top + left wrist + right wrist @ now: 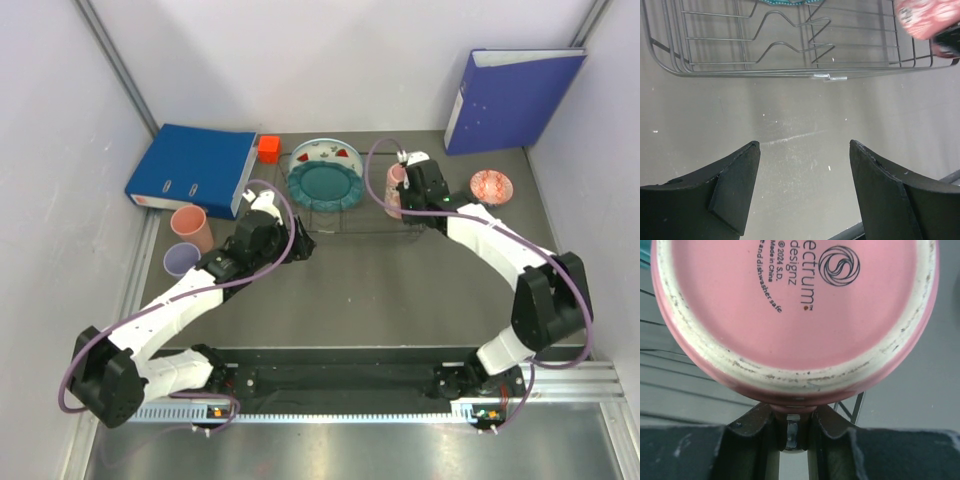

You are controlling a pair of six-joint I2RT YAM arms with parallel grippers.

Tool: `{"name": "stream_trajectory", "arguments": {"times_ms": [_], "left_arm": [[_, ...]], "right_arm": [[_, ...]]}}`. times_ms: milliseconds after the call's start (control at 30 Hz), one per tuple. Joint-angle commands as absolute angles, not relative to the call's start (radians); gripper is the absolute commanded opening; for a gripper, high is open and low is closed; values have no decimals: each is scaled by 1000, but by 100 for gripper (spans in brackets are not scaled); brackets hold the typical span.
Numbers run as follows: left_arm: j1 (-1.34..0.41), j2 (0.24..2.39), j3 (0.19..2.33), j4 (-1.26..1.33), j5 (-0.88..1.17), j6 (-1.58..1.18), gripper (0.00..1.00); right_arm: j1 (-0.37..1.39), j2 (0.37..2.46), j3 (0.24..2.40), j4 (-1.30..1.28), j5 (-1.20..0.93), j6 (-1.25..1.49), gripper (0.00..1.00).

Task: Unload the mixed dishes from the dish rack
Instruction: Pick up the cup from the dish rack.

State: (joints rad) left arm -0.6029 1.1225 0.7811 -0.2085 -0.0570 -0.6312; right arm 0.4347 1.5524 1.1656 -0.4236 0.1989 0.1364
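The dark wire dish rack (345,222) stands at the back middle of the table. In it, a teal scalloped plate (323,185) and a white plate with red watermelon marks (326,154) lean upright at its left end. My right gripper (402,196) is shut on a salmon-pink cup (394,188) at the rack's right end. The cup's base (795,305) fills the right wrist view, above the right gripper (792,415). My left gripper (298,243) is open by the rack's front left corner. In the left wrist view that gripper (805,146) holds nothing, over bare table before the rack (765,50).
Left of the rack a second salmon cup (190,228) and a lavender cup (181,260) stand on the table. A small pink patterned bowl (491,185) sits at the right. A blue binder (195,168) lies at back left beside a red cube (268,149). Another binder (510,100) leans at back right.
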Motion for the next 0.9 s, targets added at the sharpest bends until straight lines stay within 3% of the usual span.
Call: {"name": "stream_trajectory", "arguments": {"times_ms": [0, 167, 367, 500, 867], "left_arm": [[-606, 1108, 785, -152, -81, -646, 77], [-606, 1078, 785, -137, -90, -663, 77], [-603, 994, 764, -65, -78, -710, 79], [-597, 896, 698, 180, 71, -782, 99], [-566, 900, 546, 882, 368, -1090, 99]], "right_arm": [[451, 1375, 1314, -295, 132, 184, 0], [454, 1269, 1341, -285, 20, 232, 0], [436, 1114, 1228, -125, -223, 345, 0], [408, 1020, 1100, 116, -380, 477, 0], [368, 885, 691, 839, -581, 909, 0]]}}
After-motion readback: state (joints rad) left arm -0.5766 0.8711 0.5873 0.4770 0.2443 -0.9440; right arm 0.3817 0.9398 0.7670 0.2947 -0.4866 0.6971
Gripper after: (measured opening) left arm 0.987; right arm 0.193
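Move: The right hand already holds the pink cup by its handle, the cup's middle about 3 cm ahead, 2 cm left and 2 cm above the grip. The left gripper it is taken to is some 22 cm left and 9 cm back, at about the same height. The teal plate stands roughly 18 cm left and 3 cm ahead; the patterned bowl is about 18 cm right, 6 cm ahead and 10 cm lower. From the left hand, the cup is 20 cm right and 12 cm ahead. Keeping its pinch on the cup's handle, the right hand sweeps it up out of the rack by some 20 cm, then mostly back and left towards the left gripper, rolling left side up by about 60 degrees as its fingers level out and swing left. The empty left hand waits briefly, then rises about 16 cm, easing back and right, rolling right side up and opening fully. ##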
